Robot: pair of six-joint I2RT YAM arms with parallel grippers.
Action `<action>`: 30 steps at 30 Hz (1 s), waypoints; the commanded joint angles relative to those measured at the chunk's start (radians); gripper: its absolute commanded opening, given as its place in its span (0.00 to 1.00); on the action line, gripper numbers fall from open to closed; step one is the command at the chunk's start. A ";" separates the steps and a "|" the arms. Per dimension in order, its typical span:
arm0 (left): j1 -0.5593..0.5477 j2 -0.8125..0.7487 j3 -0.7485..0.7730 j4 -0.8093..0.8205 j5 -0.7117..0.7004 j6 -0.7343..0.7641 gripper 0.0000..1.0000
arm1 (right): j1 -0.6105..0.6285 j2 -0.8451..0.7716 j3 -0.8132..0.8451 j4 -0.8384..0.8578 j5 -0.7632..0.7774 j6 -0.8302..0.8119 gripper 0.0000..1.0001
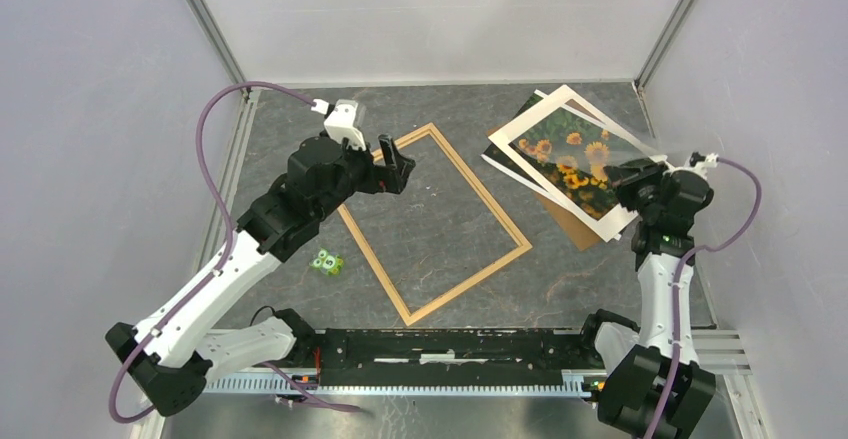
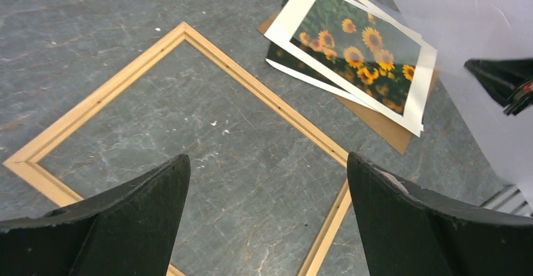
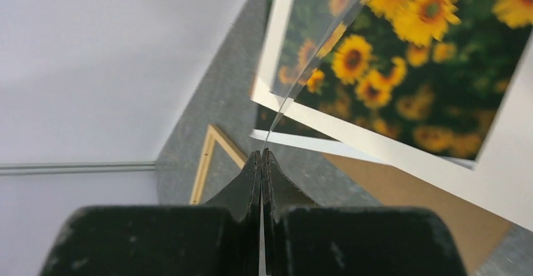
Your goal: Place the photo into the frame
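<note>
The photo [image 1: 575,159], sunflowers with a white border, lies tilted on a stack at the back right, also in the left wrist view [image 2: 355,49] and the right wrist view [image 3: 408,68]. The thin wooden frame [image 1: 480,187] lies flat mid-table [image 2: 251,82], its corner visible past the right fingers [image 3: 204,163]. My right gripper [image 1: 628,172] is shut [image 3: 261,153] on the edge of a thin clear sheet [image 3: 314,43], which stands raised over the photo [image 2: 452,18]. My left gripper [image 1: 395,164] hovers open above the frame's left side [image 2: 267,163], holding nothing.
A brown backing board [image 1: 575,227] lies under the photo, with a second print edge between them [image 2: 377,122]. A small green object [image 1: 327,261] sits left of the frame. Grey walls close in the table on three sides.
</note>
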 commanded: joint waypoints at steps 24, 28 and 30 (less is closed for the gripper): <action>-0.155 1.085 0.251 0.958 0.518 -1.667 1.00 | 0.020 -0.083 -0.088 0.118 -0.075 0.058 0.00; -0.185 1.211 0.363 0.948 0.530 -1.814 1.00 | 0.019 -0.120 -0.126 0.125 -0.070 0.037 0.00; -0.191 1.243 0.400 0.913 0.530 -1.837 1.00 | 0.020 -0.134 -0.134 0.124 -0.071 0.031 0.00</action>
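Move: The clear sheet's corner pinched by the right fingers lies about 45 cm to the left hand's right, some 5 cm farther out and 13 cm lower; it is right at the right hand's own point. The sunflower photo's middle is 18 cm ahead of the right hand, level sideways and roughly 15 cm below. The empty frame's middle lies about 39 cm to the right hand's left, 1 cm farther out and 15 cm below. Still pinching the clear sheet's corner, the right hand lifts it another 5 cm, then sinks to about its starting height, easing a couple of centimetres left. The left hand swings about 33 cm right and 15 cm down towards that corner, with a little forward, rolling about a quarter turn until its wide-open fingers point right towards the right gripper. ##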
